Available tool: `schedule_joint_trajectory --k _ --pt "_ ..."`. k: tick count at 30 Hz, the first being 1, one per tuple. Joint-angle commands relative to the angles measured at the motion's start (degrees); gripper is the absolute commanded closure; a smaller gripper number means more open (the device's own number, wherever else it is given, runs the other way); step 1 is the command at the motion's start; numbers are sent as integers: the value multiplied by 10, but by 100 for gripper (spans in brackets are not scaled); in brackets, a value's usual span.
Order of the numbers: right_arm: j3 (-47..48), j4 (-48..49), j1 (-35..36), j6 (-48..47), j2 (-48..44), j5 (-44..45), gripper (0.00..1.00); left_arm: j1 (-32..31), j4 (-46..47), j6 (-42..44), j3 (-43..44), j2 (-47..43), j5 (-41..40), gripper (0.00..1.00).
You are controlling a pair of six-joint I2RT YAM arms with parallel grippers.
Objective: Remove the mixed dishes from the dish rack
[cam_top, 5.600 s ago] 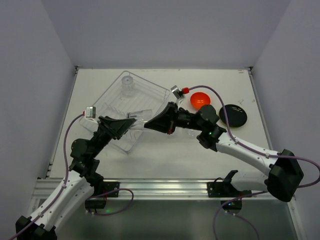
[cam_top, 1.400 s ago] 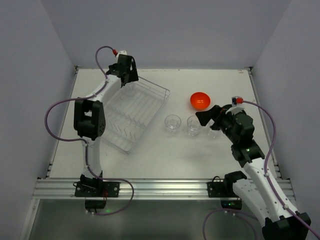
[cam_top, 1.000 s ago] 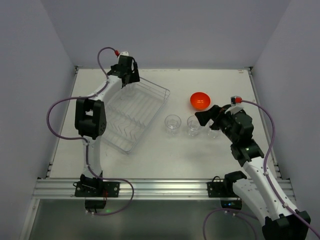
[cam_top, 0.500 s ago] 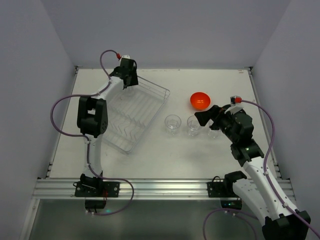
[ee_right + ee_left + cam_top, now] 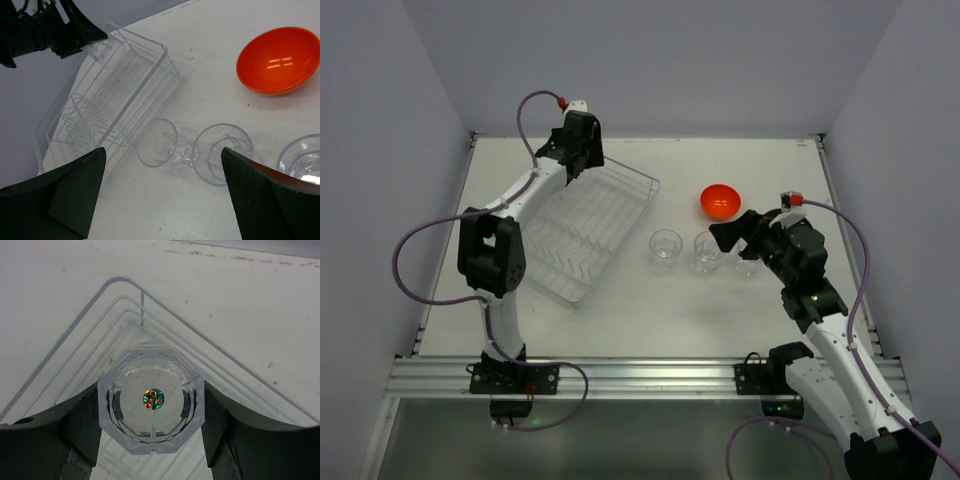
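The wire dish rack (image 5: 582,228) lies at the left of the table. At its far corner my left gripper (image 5: 574,165) is shut on a clear tumbler (image 5: 151,399), which is upside down with a shiny sticker on its base. Both fingers (image 5: 84,426) press against its sides above the rack's corner wires (image 5: 142,305). Two more tumblers (image 5: 665,247) (image 5: 708,250) stand right of the rack, and a third (image 5: 302,160) shows at the edge of the right wrist view. The orange bowl (image 5: 720,200) sits behind them. My right gripper (image 5: 728,235) hangs wide open over the tumblers, holding nothing.
White walls close in the table at the left, back and right. The right arm's wrist and cable (image 5: 840,240) cover the table right of the tumblers. The left arm's elbow (image 5: 485,258) rises beside the rack's left edge.
My left gripper has closed on the tumbler at the rack's far corner and risen a little. Its elbow has swung left. The right arm has moved right and down, and its gripper has opened.
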Motion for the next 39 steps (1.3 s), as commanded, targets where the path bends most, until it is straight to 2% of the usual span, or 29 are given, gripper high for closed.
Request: schedule_joint_trajectory --k 1,4,6,9,10,12,13,15,16,17,18,19,20,22,24,25,30,32,33,36,39 --pt "7 26 -1 -10 -2 -4 1 -31 53 11 -13 -107 -45 100" --pt "6 25 -2 -10 -1 -7 1 -57 45 14 -22 -163 -51 100" --pt "3 30 -1 -10 0 -15 1 -69 49 5 -58 -204 -33 100" --pt "-9 73 -2 -10 0 -53 1 -80 98 -35 -163 -312 74 100" --pt "-14 105 -2 -10 1 -99 1 -80 164 -46 -203 -375 161 100" --pt "-26 151 -1 -5 8 -171 1 -80 234 -90 -316 -429 243 100" --pt "-30 208 -1 3 14 -259 1 -80 298 -104 -344 -464 326 100" --pt "-44 286 -1 54 38 -346 1 -80 341 -169 -409 -495 396 100" --pt "-49 372 -1 80 48 -383 1 -81 431 -201 -435 -504 479 100" --pt "-56 411 3 137 72 -432 1 -82 485 -237 -464 -510 512 100" --pt "-59 446 8 162 83 -447 1 -85 541 -313 -519 -521 534 100" --pt "-60 503 14 180 94 -459 1 -95 637 -346 -544 -525 549 100" --pt "-60 524 33 201 107 -476 1 -103 670 -387 -565 -529 543 100" --pt "-59 529 60 193 109 -466 1 -129 730 -406 -606 -530 511 100" --pt "-53 498 100 166 99 -414 1 -144 752 -434 -623 -528 495 100" --pt "-50 465 108 153 94 -396 1 -149 795 -446 -643 -526 486 100" --pt "-54 476 120 149 77 -353 9 -186 830 -493 -673 -525 457 100" --pt "-54 479 123 147 70 -343 13 -196 837 -503 -683 -526 452 100" --pt "-53 488 125 150 70 -343 22 -204 837 -506 -687 -529 440 100" --pt "-52 526 141 164 75 -343 35 -216 836 -510 -697 -531 418 100" --pt "-38 520 168 160 80 -329 38 -229 835 -511 -706 -539 387 100"
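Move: The left hand already pinches the upturned glass by its base, with the open right gripper, where it is taken, about 26 cm back, 35 to its right and 8 higher. The dish rack's middle is some 13 cm back and 3 left, 10 below. From the right hand the held glass is about 26 cm ahead, 35 left, 8 below; the nearest standing glass 6 ahead, 11 left, 17 below. Left hand lifts and swings the held glass some 40 cm back-right; right hand comes back-left towards it, partly closing. ##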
